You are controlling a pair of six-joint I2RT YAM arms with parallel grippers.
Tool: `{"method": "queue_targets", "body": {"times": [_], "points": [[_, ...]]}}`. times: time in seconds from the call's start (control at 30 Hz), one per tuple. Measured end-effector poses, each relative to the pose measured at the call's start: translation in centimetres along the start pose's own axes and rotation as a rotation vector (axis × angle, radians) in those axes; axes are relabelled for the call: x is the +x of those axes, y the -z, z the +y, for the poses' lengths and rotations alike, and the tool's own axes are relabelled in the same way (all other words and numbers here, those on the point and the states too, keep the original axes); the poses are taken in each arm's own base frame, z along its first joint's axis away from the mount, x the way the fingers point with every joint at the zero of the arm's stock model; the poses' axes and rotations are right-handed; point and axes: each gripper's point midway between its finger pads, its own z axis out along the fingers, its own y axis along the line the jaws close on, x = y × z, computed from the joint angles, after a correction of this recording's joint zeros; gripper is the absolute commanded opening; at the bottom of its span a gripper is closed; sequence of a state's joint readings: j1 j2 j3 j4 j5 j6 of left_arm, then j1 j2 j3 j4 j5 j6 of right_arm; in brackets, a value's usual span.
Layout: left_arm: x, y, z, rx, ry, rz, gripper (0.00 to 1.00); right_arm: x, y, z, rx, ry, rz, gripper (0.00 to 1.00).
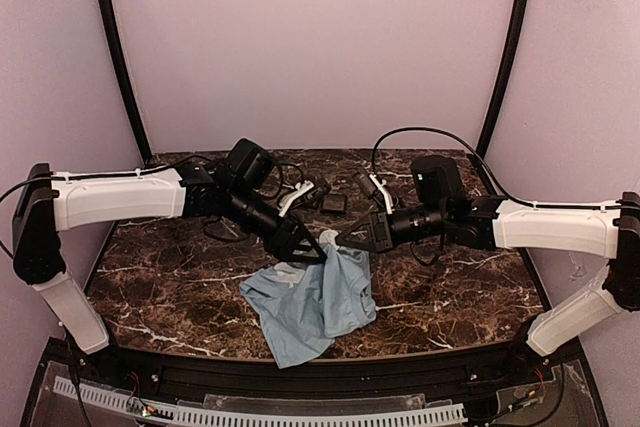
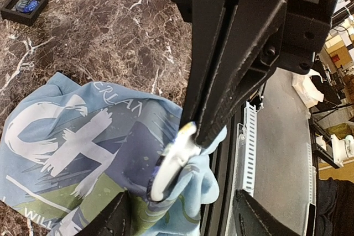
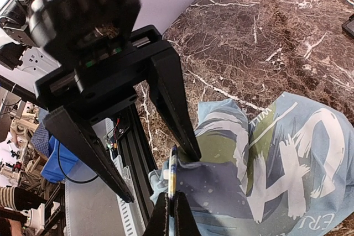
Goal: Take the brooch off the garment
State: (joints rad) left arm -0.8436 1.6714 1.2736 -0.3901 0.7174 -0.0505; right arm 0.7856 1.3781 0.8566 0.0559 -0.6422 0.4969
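The garment [image 1: 312,302] is a light blue printed shirt lying crumpled on the marble table, with one fold pulled up between the two grippers. The brooch [image 3: 173,171] shows edge-on as a thin disc with a pale back [image 2: 168,165], still against the raised fabric. My right gripper [image 3: 171,205] is shut on the brooch's rim, and from the left wrist it appears as closed black fingers [image 2: 213,109] coming down onto it. My left gripper [image 2: 180,194] stands open on either side of the brooch and the fold, touching neither. From above, both grippers [image 1: 318,242] meet over the shirt's top edge.
A small square black tray [image 2: 23,5] with something blue in it sits on the marble behind the shirt. Cables loop from the arms. The table's front rail [image 1: 300,367] runs just below the shirt.
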Motion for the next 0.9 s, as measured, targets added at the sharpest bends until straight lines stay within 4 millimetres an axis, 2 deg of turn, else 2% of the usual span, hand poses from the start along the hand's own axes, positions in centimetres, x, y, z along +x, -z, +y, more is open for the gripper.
{"method": "queue_targets", "body": {"times": [0.03, 0.13, 0.27, 0.33, 0.9], "points": [[0.12, -0.15, -0.06, -0.004, -0.005, 0.006, 0.47, 0.0, 0.0, -0.01, 0.0, 0.0, 0.0, 0.0], [0.54, -0.45, 0.07, -0.02, -0.013, 0.022, 0.34, -0.01, 0.0, -0.02, 0.001, 0.0, -0.001, 0.0], [0.86, -0.56, 0.34, -0.037, -0.011, 0.035, 0.09, -0.05, 0.01, -0.07, 0.004, 0.0, -0.002, 0.0], [0.94, -0.59, 0.49, -0.042, -0.013, 0.038, 0.02, -0.06, 0.02, -0.09, 0.006, 0.0, -0.003, 0.0], [0.64, -0.44, 0.81, -0.05, -0.006, 0.026, 0.01, 0.15, 0.55, -0.78, 0.062, 0.019, -0.014, 0.0]]}}
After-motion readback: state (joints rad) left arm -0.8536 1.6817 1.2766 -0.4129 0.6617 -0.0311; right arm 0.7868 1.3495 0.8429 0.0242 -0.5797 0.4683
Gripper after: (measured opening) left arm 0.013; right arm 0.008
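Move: The garment fold the open left hand goes for lies between its fingertips, some 2 cm to the right and 1 cm below. The brooch sits just above the fold, about 1 cm ahead of the hand, 2 cm right and 1 cm up; a black tray lies roughly 20 cm ahead, 1 cm right and 11 cm below. From the right hand, which already pinches the brooch's edge, the fold is about 2 cm left, 1 cm back and 2 cm below. The left hand sinks about 1 cm and shuts on the fold while the right keeps pinching the brooch. ##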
